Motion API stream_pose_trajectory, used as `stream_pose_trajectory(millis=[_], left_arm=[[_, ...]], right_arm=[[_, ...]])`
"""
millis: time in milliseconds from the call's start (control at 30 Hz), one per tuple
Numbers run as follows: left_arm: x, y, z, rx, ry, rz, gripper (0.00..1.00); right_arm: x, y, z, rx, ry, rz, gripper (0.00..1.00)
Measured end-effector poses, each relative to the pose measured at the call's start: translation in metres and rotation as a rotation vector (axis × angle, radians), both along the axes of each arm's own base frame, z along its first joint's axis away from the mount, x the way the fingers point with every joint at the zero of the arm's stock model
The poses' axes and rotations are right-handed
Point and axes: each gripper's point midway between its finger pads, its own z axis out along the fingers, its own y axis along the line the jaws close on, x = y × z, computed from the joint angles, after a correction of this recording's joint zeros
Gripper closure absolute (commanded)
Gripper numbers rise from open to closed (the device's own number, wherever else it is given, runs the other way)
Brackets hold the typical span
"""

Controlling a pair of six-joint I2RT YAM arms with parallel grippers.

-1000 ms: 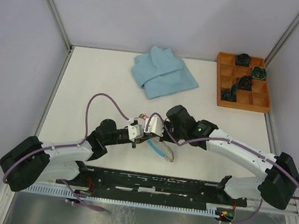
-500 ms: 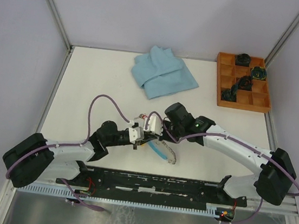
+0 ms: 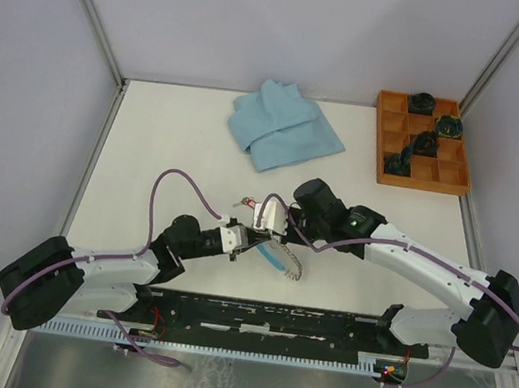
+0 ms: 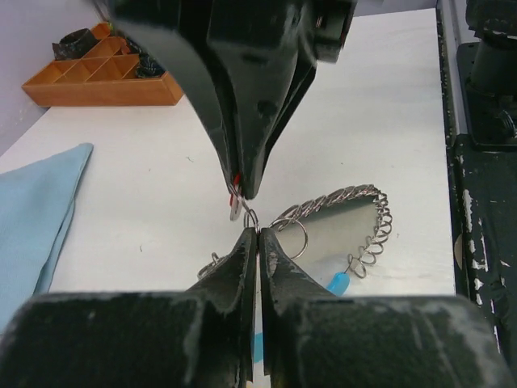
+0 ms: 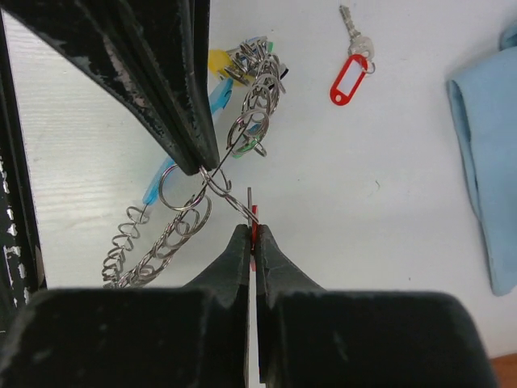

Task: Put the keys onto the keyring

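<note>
My left gripper [image 4: 258, 232] is shut on a small split ring [image 4: 251, 217] well above the table. That ring links to a silver key with a red tag [image 5: 254, 215], and my right gripper [image 5: 252, 229] is shut on this key. The two grippers meet tip to tip near the table's front middle, left gripper [image 3: 248, 238] and right gripper [image 3: 260, 231]. The keyring [image 4: 358, 195], a grey coiled loop with a light-blue segment [image 4: 338, 284], hangs from them. It carries a cluster of keys with yellow and green tags [image 5: 251, 63]. Another red-tagged key [image 5: 350, 78] lies loose on the table.
A folded light-blue cloth [image 3: 285, 126] lies at the back middle. A wooden compartment tray [image 3: 419, 182] with dark items stands at the back right. The black base rail [image 3: 273, 317] runs along the near edge.
Both arms shifted slightly and the joined grippers stayed nearly in place. Both grips stayed the same.
</note>
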Motion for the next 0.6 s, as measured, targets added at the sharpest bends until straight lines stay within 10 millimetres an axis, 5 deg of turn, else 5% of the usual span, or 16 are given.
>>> stream_pose_trajectory(millis=[200, 600], left_arm=[[0.007, 0.000, -0.005, 0.028, 0.022, 0.035, 0.77], [0.020, -0.007, 0.001, 0.035, 0.039, 0.074, 0.61]], right_arm=[[-0.003, -0.003, 0.025, 0.058, -0.065, 0.026, 1.00], [-0.009, -0.001, 0.027, 0.062, -0.079, 0.066, 0.99]])
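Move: The red tag pinched in the right fingers lies roughly 2 cm ahead of the left fingertips, 3 cm to their right and 1 cm above; the left fingers are on the wire rings linked to it. The middle of the coiled keyring hangs about 1 cm back, 4 cm right and 6 cm below the left hand. From the right hand, the linked rings lie about 2 cm back, 3 cm left and 1 cm lower, and the loose red-tagged key about 7 cm ahead, 5 cm left and 11 cm below. The left fingers open to about a third of their range and let go of the wire rings, while the left hand slides about 2 cm forward, dipping slightly and coming back level, so that its parted tips end either side of the coiled wire just below the right hand. Meanwhile the right hand, still pinching the red tag shut-fingered, rises nearly 3 cm in the first half and then holds that height, easing about 1 cm back and tilting some 5 degrees. ##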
